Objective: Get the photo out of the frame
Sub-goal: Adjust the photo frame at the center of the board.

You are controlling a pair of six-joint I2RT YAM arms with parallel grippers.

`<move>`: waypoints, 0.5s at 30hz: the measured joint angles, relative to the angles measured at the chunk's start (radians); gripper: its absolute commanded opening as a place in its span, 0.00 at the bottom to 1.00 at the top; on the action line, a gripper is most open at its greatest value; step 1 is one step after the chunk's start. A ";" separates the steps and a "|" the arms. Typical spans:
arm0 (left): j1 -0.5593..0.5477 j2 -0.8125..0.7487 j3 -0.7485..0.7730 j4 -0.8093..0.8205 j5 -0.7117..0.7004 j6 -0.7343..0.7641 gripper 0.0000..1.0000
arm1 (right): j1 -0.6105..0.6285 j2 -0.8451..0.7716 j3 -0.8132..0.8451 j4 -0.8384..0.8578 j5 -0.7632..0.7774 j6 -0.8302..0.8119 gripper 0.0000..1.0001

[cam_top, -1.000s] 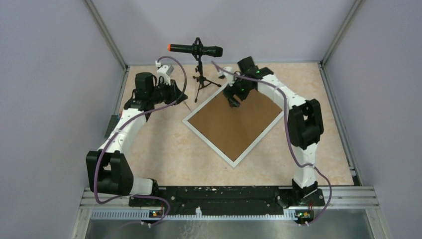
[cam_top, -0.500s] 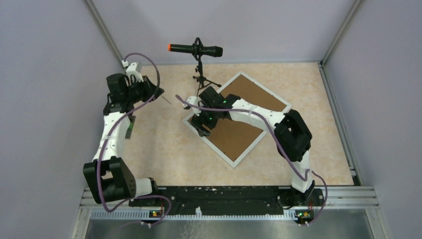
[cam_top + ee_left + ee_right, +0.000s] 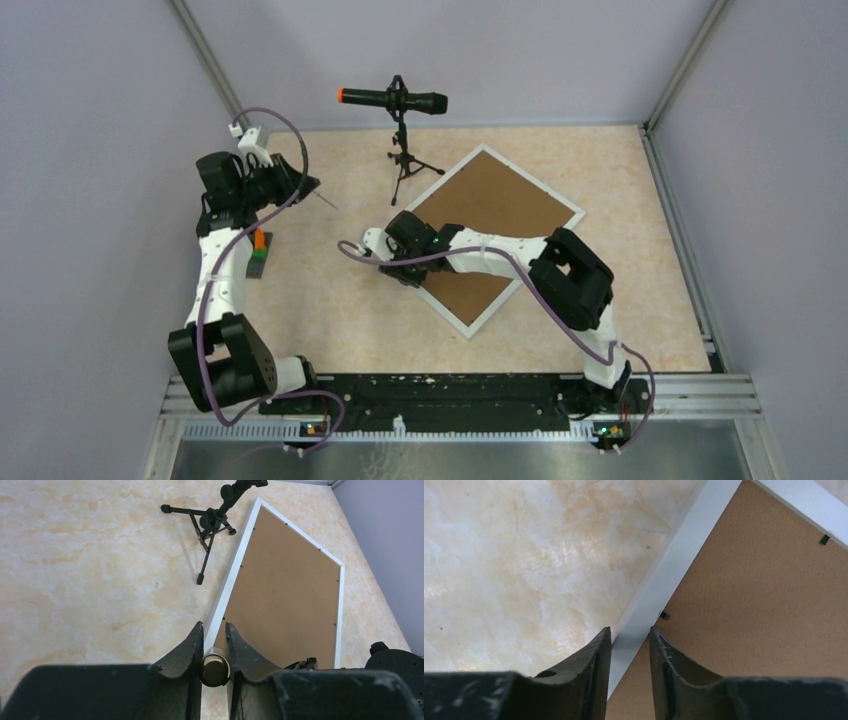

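The frame (image 3: 535,178) lies face down as a diamond, its brown backing board (image 3: 490,200) up, so the photo is hidden beneath. My right gripper (image 3: 398,268) is low at the frame's left corner. In the right wrist view its narrow jaws (image 3: 630,632) straddle the frame's white border (image 3: 679,555), which fills the gap at the tips. My left gripper (image 3: 300,185) hovers left of the frame, shut on a round-handled tool (image 3: 215,667). The tool's thin shaft (image 3: 325,200) points toward the frame (image 3: 234,565).
A microphone (image 3: 392,100) on a small black tripod (image 3: 210,520) stands just off the frame's far-left edge. Small black tabs (image 3: 664,615) hold the backing board along the border. A dark strip with orange and green pieces (image 3: 259,250) lies by the left wall.
My right arm swung from over the frame's far half across to its left corner, and its jaws narrowed around the border. My left arm drew back toward the left wall with the tool. The frame stayed put.
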 measured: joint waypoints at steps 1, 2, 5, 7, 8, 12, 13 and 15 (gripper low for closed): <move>0.000 0.000 0.000 0.000 0.003 0.000 0.00 | 0.000 -0.020 -0.035 0.024 -0.005 -0.018 0.27; 0.000 0.000 0.000 0.003 0.010 0.000 0.00 | 0.002 -0.047 -0.080 0.045 -0.015 -0.040 0.26; 0.001 0.010 -0.001 0.027 0.045 0.000 0.00 | 0.010 -0.163 -0.240 0.061 -0.050 -0.120 0.26; 0.001 0.022 -0.002 0.041 0.069 -0.001 0.00 | 0.014 -0.256 -0.352 0.042 -0.076 -0.184 0.32; 0.000 0.031 -0.005 0.048 0.081 -0.002 0.00 | 0.018 -0.307 -0.410 0.026 -0.089 -0.218 0.38; -0.013 0.037 -0.024 0.051 0.100 0.007 0.00 | 0.019 -0.486 -0.572 -0.106 -0.143 -0.325 0.66; -0.019 0.037 -0.031 0.051 0.104 0.011 0.00 | 0.014 -0.511 -0.579 -0.161 -0.153 -0.332 0.69; -0.039 0.037 -0.043 0.045 0.112 0.023 0.00 | -0.010 -0.528 -0.565 -0.240 -0.183 -0.325 0.73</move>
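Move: The photo frame lies back side up, with its near-left rim already between the right hand's fingers. Its middle is about 9 cm ahead of that hand and 14 cm to its right, at nearly the same height. The frame's near corner is some 12 cm back and 12 cm right, and the microphone stand's foot about 28 cm ahead and 2 cm left. From the left hand, the frame's middle lies roughly 32 cm right, 2 cm back and 21 cm below. Right hand drags the rim about 20 cm right and back, turning counter-clockwise, then opens; left hand drifts right. ##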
